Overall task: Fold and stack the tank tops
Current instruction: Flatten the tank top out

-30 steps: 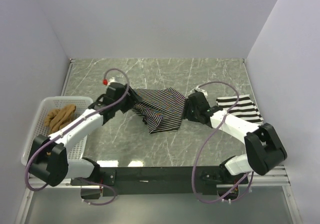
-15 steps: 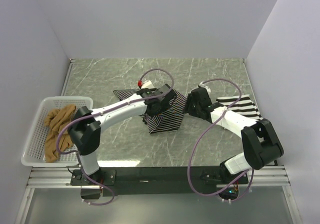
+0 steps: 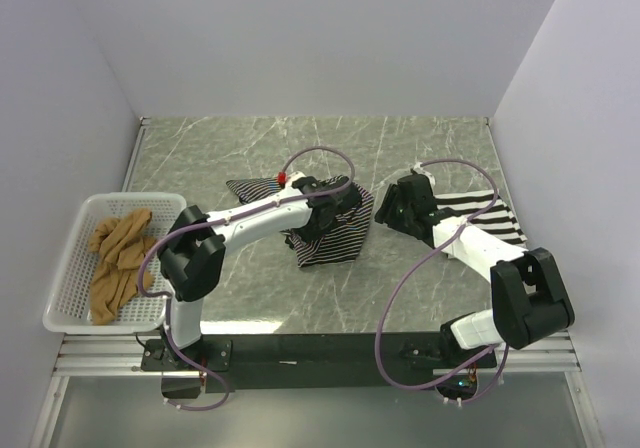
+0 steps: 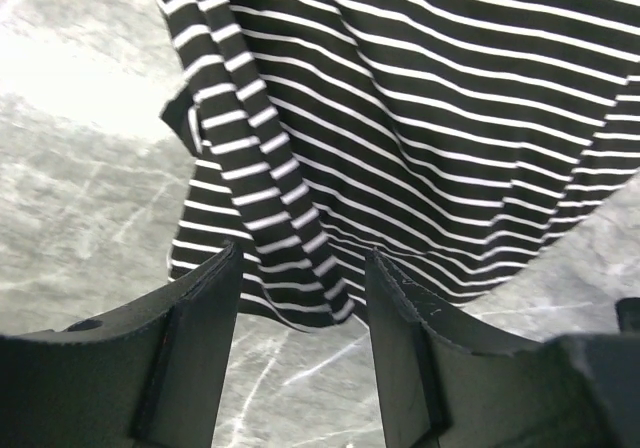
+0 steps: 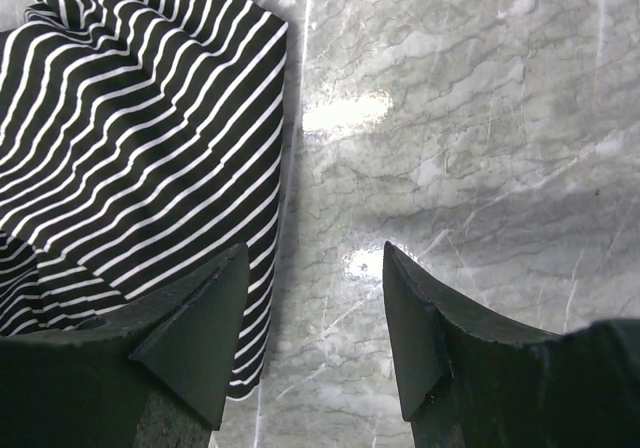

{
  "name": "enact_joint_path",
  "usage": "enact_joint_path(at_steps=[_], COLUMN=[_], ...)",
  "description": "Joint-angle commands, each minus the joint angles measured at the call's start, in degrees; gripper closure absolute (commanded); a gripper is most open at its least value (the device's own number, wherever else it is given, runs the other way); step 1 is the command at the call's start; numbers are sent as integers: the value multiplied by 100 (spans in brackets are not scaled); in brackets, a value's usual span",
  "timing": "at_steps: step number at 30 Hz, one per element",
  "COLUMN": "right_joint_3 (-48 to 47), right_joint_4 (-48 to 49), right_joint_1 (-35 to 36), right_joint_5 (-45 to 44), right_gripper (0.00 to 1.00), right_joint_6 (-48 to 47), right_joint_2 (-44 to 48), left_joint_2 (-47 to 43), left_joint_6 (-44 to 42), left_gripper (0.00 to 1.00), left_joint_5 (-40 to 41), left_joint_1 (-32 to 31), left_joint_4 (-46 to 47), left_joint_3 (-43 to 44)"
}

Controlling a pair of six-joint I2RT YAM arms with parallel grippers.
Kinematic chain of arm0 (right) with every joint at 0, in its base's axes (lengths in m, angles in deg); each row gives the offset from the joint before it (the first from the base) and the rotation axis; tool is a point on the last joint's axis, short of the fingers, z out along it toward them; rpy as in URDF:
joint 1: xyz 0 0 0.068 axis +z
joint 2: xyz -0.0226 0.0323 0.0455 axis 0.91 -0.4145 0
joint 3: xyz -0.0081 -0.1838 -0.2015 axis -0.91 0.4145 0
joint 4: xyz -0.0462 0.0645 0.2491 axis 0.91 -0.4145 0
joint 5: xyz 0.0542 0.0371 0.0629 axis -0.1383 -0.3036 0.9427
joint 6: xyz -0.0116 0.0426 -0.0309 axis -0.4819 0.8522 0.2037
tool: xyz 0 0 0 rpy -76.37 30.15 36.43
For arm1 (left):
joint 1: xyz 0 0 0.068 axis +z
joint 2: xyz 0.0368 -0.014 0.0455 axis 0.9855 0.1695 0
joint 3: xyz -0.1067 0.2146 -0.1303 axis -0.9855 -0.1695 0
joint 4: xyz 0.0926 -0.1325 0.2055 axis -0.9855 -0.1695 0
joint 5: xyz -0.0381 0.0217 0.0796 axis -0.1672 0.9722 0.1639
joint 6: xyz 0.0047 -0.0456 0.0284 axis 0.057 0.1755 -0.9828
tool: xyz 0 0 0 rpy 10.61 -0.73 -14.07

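The thin-striped tank top lies crumpled mid-table, dark with fine white stripes. My left gripper hovers over its lower middle. In the left wrist view that gripper is open, with the cloth's lower edge just past its fingertips and nothing pinched. My right gripper stands open just right of the top, above bare marble, with the striped cloth by its left finger. The wide-striped tank top lies folded at the right. The tan tank top sits bunched in the basket.
A white mesh basket stands at the table's left edge. The grey marble table is walled at the back and on both sides. Purple cables loop off both arms.
My left arm has swung from the top's left end across to its middle, and its jaws have narrowed a little. The right gripper has drawn back slightly to the right.
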Motion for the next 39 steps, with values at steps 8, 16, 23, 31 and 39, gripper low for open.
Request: enact_joint_path(at_steps=[8, 16, 23, 31, 39], right_joint_3=[242, 348, 163, -179, -592], right_joint_4=[339, 506, 612, 700, 788], right_joint_1=[-168, -168, -160, 183, 631], right_joint_5=[253, 421, 763, 658, 456], right_gripper=[38, 38, 38, 34, 34], right_joint_6=[7, -28, -186, -283, -99], right_joint_2=[260, 58, -425, -821, -1400], left_joint_2=[302, -118, -1734, -3378, -3968], left_joint_6=[120, 287, 550, 665, 420], left_gripper=[43, 77, 100, 99, 99], left_joint_5=[-296, -208, 196, 311, 416], left_joint_1=[-62, -45, 201, 561, 746], left_joint_4=[-94, -42, 99, 178, 275], left_joint_3=[387, -209, -1824, -3119, -3322])
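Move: The striped tank top's folded-over front corner lies almost under the open left gripper, about 1 cm back, 1 cm right and 3 cm below. From that hand, the tank top's far left corner is some 10 cm ahead and 17 cm left, its right edge about 2 cm ahead and 8 cm right. That right edge is level with the right gripper, some 4 cm left and 6 cm below; the folded tank top is about 2 cm ahead and 18 cm right of the right gripper. Sink the left gripper about 2 cm onto the folded-over corner, shut the fingers to pinch the cloth, then draw the corner some 15 cm left and 5 cm back, rising as you go and turning slightly counter-clockwise. Meanwhile lower the open right gripper and bring it left over the tank top's right edge. ##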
